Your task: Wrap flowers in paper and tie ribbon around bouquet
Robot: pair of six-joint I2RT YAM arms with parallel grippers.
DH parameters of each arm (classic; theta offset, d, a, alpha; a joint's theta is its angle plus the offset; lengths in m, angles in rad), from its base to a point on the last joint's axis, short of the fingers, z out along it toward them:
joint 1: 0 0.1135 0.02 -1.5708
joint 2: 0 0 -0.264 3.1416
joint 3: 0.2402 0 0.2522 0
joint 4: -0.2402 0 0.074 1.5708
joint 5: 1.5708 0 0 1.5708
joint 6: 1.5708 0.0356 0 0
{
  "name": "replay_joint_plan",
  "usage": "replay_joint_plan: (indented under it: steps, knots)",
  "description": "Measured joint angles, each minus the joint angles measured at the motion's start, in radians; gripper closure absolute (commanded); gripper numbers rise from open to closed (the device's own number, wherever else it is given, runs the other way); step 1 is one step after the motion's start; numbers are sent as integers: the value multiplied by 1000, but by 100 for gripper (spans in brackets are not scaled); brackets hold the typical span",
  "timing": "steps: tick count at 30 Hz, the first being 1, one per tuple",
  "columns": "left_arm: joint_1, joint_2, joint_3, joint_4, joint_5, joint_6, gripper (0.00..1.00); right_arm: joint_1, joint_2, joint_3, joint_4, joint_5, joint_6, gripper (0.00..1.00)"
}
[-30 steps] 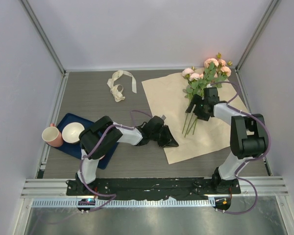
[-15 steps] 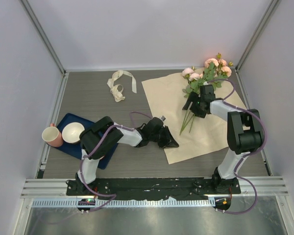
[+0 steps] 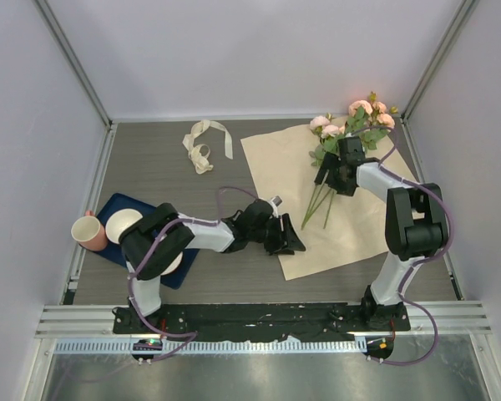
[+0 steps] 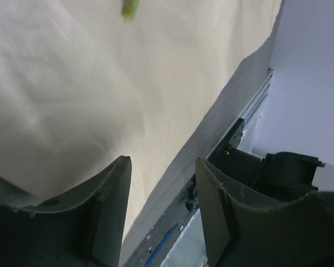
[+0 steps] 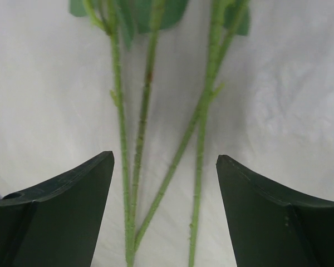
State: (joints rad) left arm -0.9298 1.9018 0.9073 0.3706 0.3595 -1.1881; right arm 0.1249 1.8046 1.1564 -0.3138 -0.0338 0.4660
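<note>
The paper [image 3: 284, 167] lies flat on the table, cream face up. On its far right part lie the flowers [image 3: 363, 117], pink blooms at the far corner and thin green stems [image 3: 317, 205] pointing near-left. My right gripper [image 3: 336, 185] hovers over the stems just below the leaves; in the right wrist view it [image 5: 165, 156] is open with the stems [image 5: 142, 111] lying loose between its fingers. My left gripper [image 3: 294, 244] sits low at the paper's near-left edge; in its wrist view it [image 4: 162, 161] is open and empty over the paper [image 4: 72, 83]. The ribbon [image 3: 204, 142] lies curled at the far left.
A dark blue tray [image 3: 115, 251] at the near left holds a white bowl [image 3: 123, 224], and a pink cup [image 3: 88, 232] stands at its left edge. Metal frame posts and white walls bound the table on three sides.
My left jaws have parted at the paper's edge and that arm's elbow has swung left. My right gripper has slid up the stems toward the blooms, and the stem ends have shifted left.
</note>
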Motion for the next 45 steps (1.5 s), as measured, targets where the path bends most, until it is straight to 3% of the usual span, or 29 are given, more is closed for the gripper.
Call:
replay_joint_plan:
  steps: [5,11,16,17,19,24,30,39,42,45]
  knots:
    - [20,-175,-77,-35,23,50,41,18,-87,-27,-120,182,-13,17]
    - [107,-435,-202,-34,53,71,40,142,-367,-119,-243,256,-2,20]
    - [196,-621,-347,-77,53,69,39,556,-579,-229,-303,312,103,23]
    - [211,-665,-374,-98,53,68,38,700,-607,-265,-313,315,129,23]
    - [238,-775,-420,-156,50,66,36,870,-642,-336,-353,344,183,22]
    - [284,-1093,-436,-366,1,87,29,1195,-557,-388,-449,480,275,22]
    - [291,-1290,-431,-565,-64,105,28,1336,-240,-266,-489,639,281,28]
    - [296,-1251,-431,-654,-89,105,28,1338,-93,-214,-550,797,305,55]
    - [298,-1218,-430,-653,-92,105,28,1337,-76,-214,-560,807,310,69]
    - [298,-1177,-424,-652,-90,106,28,1337,-72,-214,-566,815,326,98]
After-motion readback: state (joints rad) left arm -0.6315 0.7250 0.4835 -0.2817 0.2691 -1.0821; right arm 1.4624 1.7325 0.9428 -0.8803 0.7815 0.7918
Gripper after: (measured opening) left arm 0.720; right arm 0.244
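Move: The paper's near-left corner, where the right hand is headed, lies about 29 cm back from the hand, 14 cm to its left and 4 cm below. The stem ends are some 13 cm back and 6 cm to the left of the right hand; the flower heads are about 18 cm ahead and 6 cm to the right, slightly below. From the left hand, that same corner is roughly 12 cm back, 3 cm left and 4 cm lower. Back and leftwards in an arc, the right hand leaves the stems, rising nearly 9 cm on the way and then sinking low to the paper's near-left corner, about 30 cm nearer the base; its wrist rolls counter-clockwise some 65 degrees and its fingers narrow on the corner. The empty left hand clears out leftwards and up, opening wider, to hang over bare table. ##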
